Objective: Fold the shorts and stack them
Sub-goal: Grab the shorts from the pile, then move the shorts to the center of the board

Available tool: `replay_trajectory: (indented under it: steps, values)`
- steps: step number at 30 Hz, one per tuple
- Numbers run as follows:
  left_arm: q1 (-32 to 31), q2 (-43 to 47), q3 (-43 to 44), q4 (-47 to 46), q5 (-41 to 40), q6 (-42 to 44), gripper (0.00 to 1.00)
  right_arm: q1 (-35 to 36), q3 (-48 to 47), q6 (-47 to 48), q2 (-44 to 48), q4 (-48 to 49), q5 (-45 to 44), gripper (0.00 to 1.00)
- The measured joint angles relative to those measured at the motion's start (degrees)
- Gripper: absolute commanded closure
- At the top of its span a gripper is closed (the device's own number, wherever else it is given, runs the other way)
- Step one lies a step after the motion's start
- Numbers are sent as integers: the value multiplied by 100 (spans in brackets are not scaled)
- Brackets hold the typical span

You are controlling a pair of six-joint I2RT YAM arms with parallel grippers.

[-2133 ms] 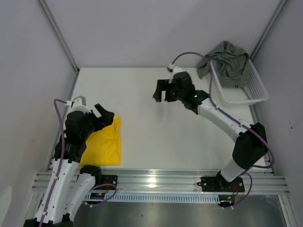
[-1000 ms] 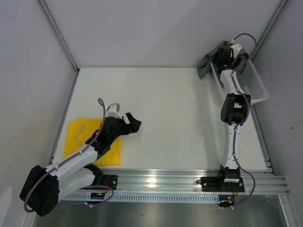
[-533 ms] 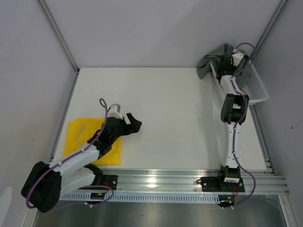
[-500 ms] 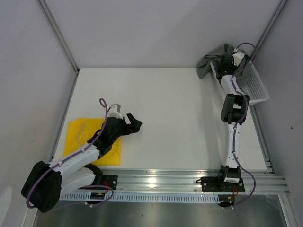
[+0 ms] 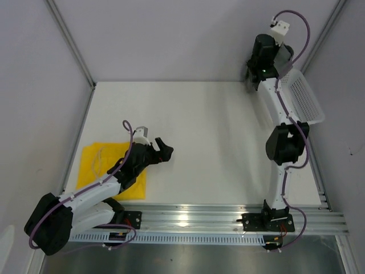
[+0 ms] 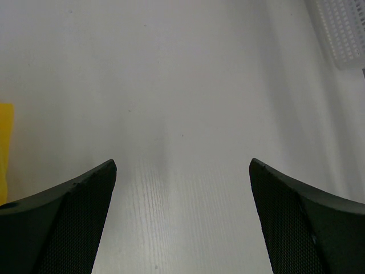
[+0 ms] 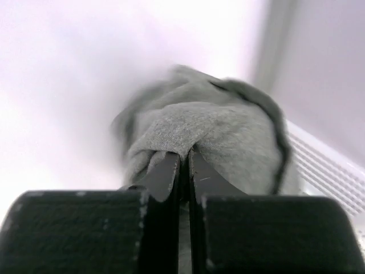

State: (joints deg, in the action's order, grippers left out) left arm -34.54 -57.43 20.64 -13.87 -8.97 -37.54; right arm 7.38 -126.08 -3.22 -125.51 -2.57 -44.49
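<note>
The yellow shorts (image 5: 100, 165) lie folded flat at the table's front left; a sliver of them shows in the left wrist view (image 6: 4, 142). My left gripper (image 5: 162, 151) hovers just to their right, open over bare table, with nothing between its fingers (image 6: 68, 217). My right gripper (image 7: 183, 154) is shut on a fold of the grey-green shorts (image 7: 228, 137), which bunch up over its tips. In the top view that gripper (image 5: 251, 73) is raised at the back right, beside the basket, and the arm hides most of the cloth.
The white mesh basket (image 5: 302, 100) stands at the back right against the wall; its corner shows in the left wrist view (image 6: 342, 28). Grey walls and metal posts enclose the table on three sides. A metal rail runs along the front.
My right gripper has shut on the grey-green shorts in the basket and lifted them up and out. The left arm has moved lower and to the right.
</note>
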Motion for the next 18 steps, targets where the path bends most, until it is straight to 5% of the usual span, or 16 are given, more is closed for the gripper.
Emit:
replay_trajectory:
  steps: [9,18]
  values:
    - [-66,850,-57,358,-389,-44,1,1637,396,-474,3335,-1241,1515,100]
    - [-74,3333,1174,2588,-903,-96,1,2684,1432,-1290,4940,-2907,3165,100]
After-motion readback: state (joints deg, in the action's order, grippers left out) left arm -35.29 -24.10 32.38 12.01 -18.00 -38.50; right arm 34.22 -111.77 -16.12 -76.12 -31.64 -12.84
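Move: The grey shorts are already pinched in the shut right fingers, high above the table's far edge. The open middle of the table, over which they are being taken, lies roughly 31 cm back, 40 cm to the left and 34 cm below. The white basket stands about 8 cm back and 5 cm to the right, some 28 cm down. From the left hand, the table's middle is about 5 cm ahead, 7 cm right and 11 cm below. The grey shorts are swept away from the basket and over the table by the right hand, which keeps its pinch and goes about 30 cm back and over 20 cm left, rising some 25 cm before sinking a little, while turning nearly 60 degrees counter-clockwise. The open, empty left hand speeds upward some 16 cm, drifting left, its fingers tipping up. ##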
